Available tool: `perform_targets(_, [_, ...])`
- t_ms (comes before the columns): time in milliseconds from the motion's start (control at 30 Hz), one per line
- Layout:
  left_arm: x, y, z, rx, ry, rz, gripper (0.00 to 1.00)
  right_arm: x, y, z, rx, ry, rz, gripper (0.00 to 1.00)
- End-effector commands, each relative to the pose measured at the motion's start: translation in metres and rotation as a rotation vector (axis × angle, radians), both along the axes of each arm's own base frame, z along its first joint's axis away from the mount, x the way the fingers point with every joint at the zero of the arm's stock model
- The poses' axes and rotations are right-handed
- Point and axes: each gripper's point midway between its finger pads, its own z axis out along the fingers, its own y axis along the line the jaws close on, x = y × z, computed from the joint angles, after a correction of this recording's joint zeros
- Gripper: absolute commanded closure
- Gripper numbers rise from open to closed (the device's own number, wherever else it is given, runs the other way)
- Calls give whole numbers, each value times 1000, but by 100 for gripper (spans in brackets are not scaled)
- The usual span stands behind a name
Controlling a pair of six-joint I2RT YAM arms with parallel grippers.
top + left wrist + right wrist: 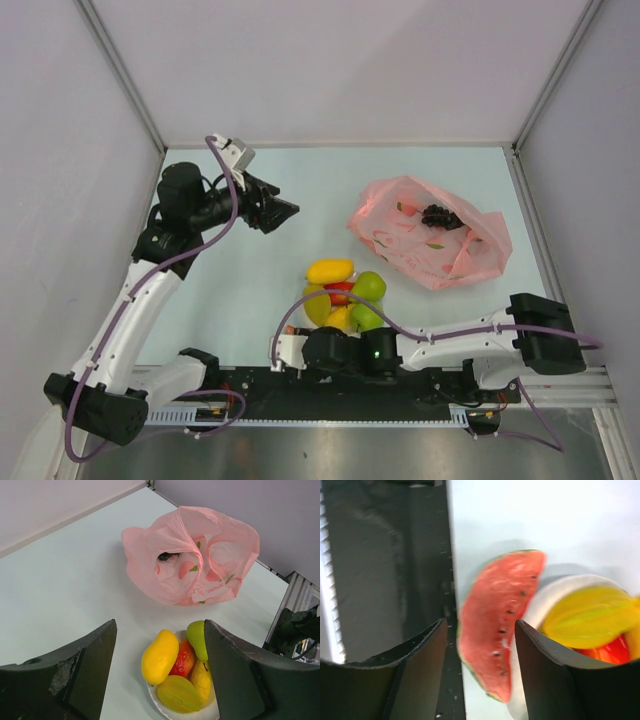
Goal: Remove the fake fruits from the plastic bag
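Observation:
The pink plastic bag (430,245) lies crumpled at the back right, with a dark grape bunch (440,216) inside its mouth. A white bowl (155,700) holds a yellow-orange mango (160,656), a red mango (184,659), a green pear (196,637) and yellow pieces (179,694). My right gripper (480,645) stands open at the bowl's near edge. A blurred watermelon slice (500,630) sits loose between its fingers, against the bowl rim (545,597). My left gripper (280,213) hovers open and empty to the left of the bag, facing the bowl.
The black mounting rail (425,580) runs right beside the watermelon slice at the table's near edge. Grey walls close in the table on the left, back and right. The right arm (450,345) stretches along the front edge.

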Motion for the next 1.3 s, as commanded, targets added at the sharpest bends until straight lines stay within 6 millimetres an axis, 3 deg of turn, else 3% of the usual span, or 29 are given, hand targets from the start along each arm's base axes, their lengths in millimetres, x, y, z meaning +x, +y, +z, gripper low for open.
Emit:
perform_targets(0, [-12,3,16,-27,-48,-13,25,30,20,43,141,6,-162,43])
perform_targets(67, [-13,3,15,-25,-47,-11,25,36,21,45,140,53,-161,44])
perform_targets(200, [-14,5,15,-25,-45,-8,25,39,15,23,63,97,-149,46])
perform_targets(400, [-16,7,16,-29,-53,-6,25,31,15,5,17,135,-117,43])
perform_targets(733, [-21,8,14,-39,-54,-10,25,44,3,-23,-53,149,-158,39])
perform_targets(967, [-25,9,13,-40,-62,-13,25,31,4,-34,-77,159,-132,36])
perform_targets(1167, [-29,10,12,-43,-71,-15,25,18,11,-32,-60,104,-107,49])
perform_targets(1267, [-30,11,12,-42,-74,-12,25,16,12,-31,-57,89,-109,74])
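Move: For the right hand, reaching left with open fingers, the watermelon slice lies about 5 cm below, some 2 cm ahead and 3 cm to the left, between plate and near table edge. The plate's middle is about 10 cm ahead and 3 cm right, the yellow-green fruit on it 9 cm ahead and 2 cm left, the nearer green fruit 8 cm ahead and 8 cm right. From the left hand the slice is roughly 21 cm back, 6 cm right and 31 cm down. The right hand first lifts a little as it goes about 4.5 cm forward, turning slightly clockwise, then sinks roughly 6 cm past its starting height to the watermelon slice with the fingers still open and rolling a few degrees. Low down it draws back nearly 3 cm towards the near table edge while the fingers narrow to a bit under half open, one on each side of the slice, pinching its raised red ridge; the left hand, empty and open, eases back 2.5 cm. ##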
